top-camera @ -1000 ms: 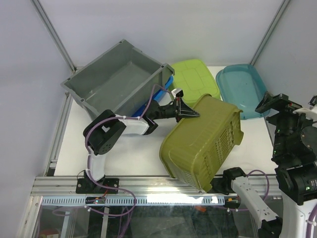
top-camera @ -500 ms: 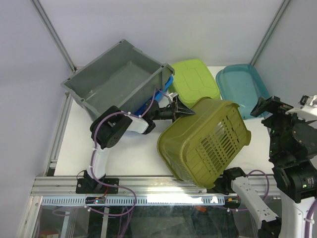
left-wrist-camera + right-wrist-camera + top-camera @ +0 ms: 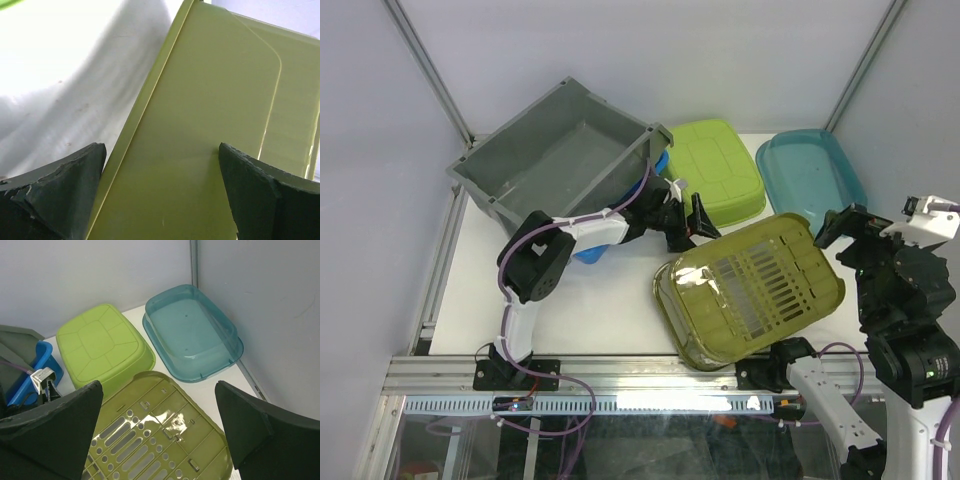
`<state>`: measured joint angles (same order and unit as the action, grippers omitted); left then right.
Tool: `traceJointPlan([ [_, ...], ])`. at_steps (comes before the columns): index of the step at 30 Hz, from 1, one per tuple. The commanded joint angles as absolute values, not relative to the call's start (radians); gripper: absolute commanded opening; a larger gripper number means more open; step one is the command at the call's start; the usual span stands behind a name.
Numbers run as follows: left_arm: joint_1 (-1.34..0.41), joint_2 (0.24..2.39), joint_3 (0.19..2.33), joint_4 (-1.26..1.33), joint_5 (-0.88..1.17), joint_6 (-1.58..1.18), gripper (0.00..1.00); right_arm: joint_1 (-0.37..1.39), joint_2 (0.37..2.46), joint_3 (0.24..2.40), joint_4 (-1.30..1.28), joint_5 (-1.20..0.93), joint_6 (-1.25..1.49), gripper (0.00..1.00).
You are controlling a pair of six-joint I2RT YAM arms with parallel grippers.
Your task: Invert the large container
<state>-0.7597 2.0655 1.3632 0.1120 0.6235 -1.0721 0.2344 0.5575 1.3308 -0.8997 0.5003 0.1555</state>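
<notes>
The large container (image 3: 560, 165) is the olive-green slotted basket at the front right. The grey ribbed crate at the back left stands open side up and tilted, with one end propped on a blue tub (image 3: 588, 250). My left gripper (image 3: 685, 220) is open just off the crate's right corner and holds nothing. In the left wrist view the left gripper (image 3: 161, 150) looks at a smooth wall of the olive-green basket (image 3: 210, 125), which its fingers do not touch. My right gripper (image 3: 878, 225) hangs open above the table's right side. The grey crate (image 3: 15, 337) shows only as a sliver in the right wrist view.
The olive-green slotted basket (image 3: 755, 290) lies bottom up in front of the right arm, under the right gripper (image 3: 159, 390). A lime-green tub (image 3: 715, 175) sits upside down at the back middle. A teal tub (image 3: 810, 175) stands at the back right. Frame posts stand at the corners.
The olive-green basket has tipped from its side onto its rim, bottom up. My left gripper opened, let go of it and drew back toward the grey crate. The right arm shifted slightly.
</notes>
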Motion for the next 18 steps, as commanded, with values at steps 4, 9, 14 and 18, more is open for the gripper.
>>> traceJointPlan([
  [4, -0.859, 1.942, 1.572, -0.268, 0.491, -0.778, 0.99, 0.233, 0.547, 1.339, -0.913, 0.454, 0.161, 0.99],
  [9, -0.901, 1.888, 1.7, -0.389, 0.384, -0.705, 0.99, 0.233, 0.535, 1.333, -0.923, 0.435, 0.158, 0.99],
  [14, -0.939, 1.797, 1.776, -0.432, 0.326, -0.667, 0.99, 0.233, 0.525, 1.322, -0.913, 0.353, 0.151, 0.99],
  [18, -1.028, 1.668, 1.811, -0.461, 0.231, -0.629, 0.99, 0.233, 0.526, 1.301, -0.907, 0.193, 0.147, 0.99],
])
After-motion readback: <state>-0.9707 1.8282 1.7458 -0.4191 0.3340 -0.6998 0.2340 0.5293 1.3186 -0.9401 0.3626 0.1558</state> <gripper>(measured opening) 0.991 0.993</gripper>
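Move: The large container, tipped nearly bottom-up, has its middle about 13 cm back and 11 cm right of the left hand, a few centimetres lower. Its far-left side is right by the open fingers. The green tub sits some 14 cm ahead of that hand and 3 cm right, the teal tray 14 cm ahead and 27 cm right. From the right hand, the container lies 10 cm left, about 1 cm back and 32 cm below. Up and then back goes the left hand, after a slight dip beside the container's far-left side: it rises about 16 cm and draws back some 6 cm, clearing the slotted bottom with a small shift right. The wrist rolls nearly 30 degrees, swinging the right-pointing fingers a little forward; they stay wide open. The right hand stays empty and open, edging about 2 cm left. ##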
